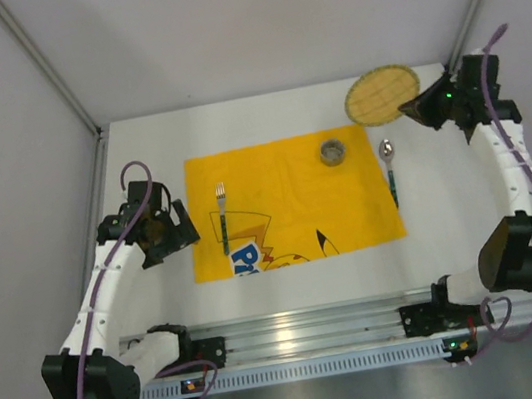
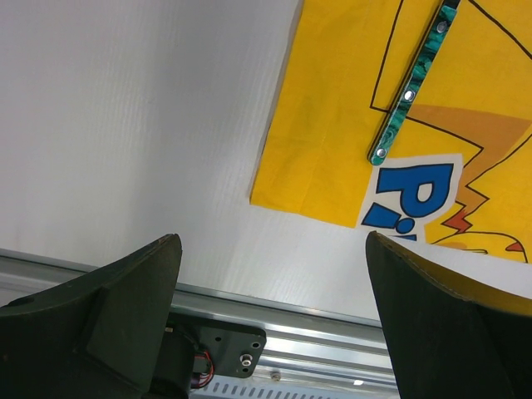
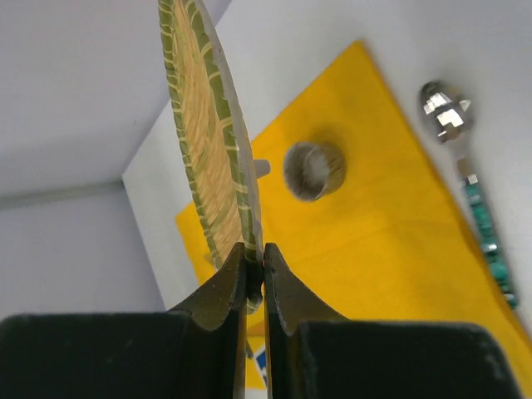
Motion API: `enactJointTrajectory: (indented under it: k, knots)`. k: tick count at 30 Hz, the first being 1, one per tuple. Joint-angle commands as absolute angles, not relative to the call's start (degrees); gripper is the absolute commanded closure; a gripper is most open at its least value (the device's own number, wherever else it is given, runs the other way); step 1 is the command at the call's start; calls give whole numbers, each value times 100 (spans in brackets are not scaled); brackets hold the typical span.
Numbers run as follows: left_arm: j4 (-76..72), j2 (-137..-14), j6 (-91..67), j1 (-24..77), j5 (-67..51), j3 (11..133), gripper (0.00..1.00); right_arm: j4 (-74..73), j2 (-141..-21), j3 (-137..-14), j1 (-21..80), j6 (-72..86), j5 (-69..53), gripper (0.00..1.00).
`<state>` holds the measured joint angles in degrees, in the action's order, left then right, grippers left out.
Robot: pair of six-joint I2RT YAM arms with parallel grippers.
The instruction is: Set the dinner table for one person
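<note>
On the white dinner table (image 1: pixel 289 282) lies a yellow cartoon-printed mat (image 1: pixel 298 210). A fork (image 1: pixel 222 216) with a green handle (image 2: pixel 413 83) rests on the mat's left part, and a small metal cup (image 1: pixel 333 152) stands at its upper right. A spoon (image 1: pixel 389 170) lies along the mat's right edge. My right gripper (image 1: pixel 411 108) is shut on the rim of a round woven plate (image 1: pixel 383 95), holding it above the table's far right corner. In the right wrist view the woven plate (image 3: pixel 208 125) stands edge-on, with the gripper (image 3: pixel 255 253) pinching its rim. My left gripper (image 2: pixel 274 241) hangs open and holds nothing, left of the mat.
Grey walls and a metal frame enclose the table on three sides. An aluminium rail (image 1: pixel 307 330) with both arm bases runs along the near edge. Bare white table (image 2: pixel 125 125) lies left of the mat (image 2: pixel 332 125), under my left gripper (image 1: pixel 165 234).
</note>
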<state>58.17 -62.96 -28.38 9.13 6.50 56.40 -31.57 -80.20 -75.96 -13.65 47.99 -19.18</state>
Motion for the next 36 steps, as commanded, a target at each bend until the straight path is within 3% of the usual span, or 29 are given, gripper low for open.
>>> enactJointTrajectory:
  k: [1,7,13,30,33,34,36]
  knots:
    - [5695,-6161,-2892,940,738,5616,3,-3253,-7752,-7482,11,4895,-2417,100]
    - [5713,-6108,-2918,967,765,5634,3,-2022,-8058,-6680,1869,5537,-2250,100]
    - [5722,-6073,-2927,993,800,5634,3,-2092,-9298,-7434,2828,5344,-2277,100]
    - [5722,-6003,-2927,1081,826,5634,2,-2003,-10819,-7436,3094,4878,-1987,100]
    - [5704,-5985,-2936,1090,835,5634,2,-2434,-10758,-7348,3085,4615,-1653,73]
    - [5713,-5985,-2944,1099,844,5625,2,-2582,-10688,-7269,3076,4519,-1487,57]
    - [5713,-5985,-2944,1099,844,5634,3,-2671,-10600,-7190,3059,4439,-1380,50]
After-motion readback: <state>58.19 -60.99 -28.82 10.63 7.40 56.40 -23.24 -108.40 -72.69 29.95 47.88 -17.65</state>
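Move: Near the middle of the yellow placemat is the bare spot for the plate, about 37 cm to the right hand's left, 6 cm nearer the base and 25 cm below. The cup stands some 21 cm left and 3 cm farther out; the fork lies about 48 cm left and 7 cm back, the spoon 8 cm left and 3 cm back. From the idle left hand, that spot is some 12 cm ahead and 20 cm right. Swinging about 30 cm left and slightly back, the right hand carries the plate, still pinched by its rim, in from the table's far right, first fast and high, then sinking some 20 cm to the placemat between fork and cup. The wrist turns about 40 degrees counter-clockwise and tips farther down; near the bottom the fingers open about halfway and let go of the rim. ##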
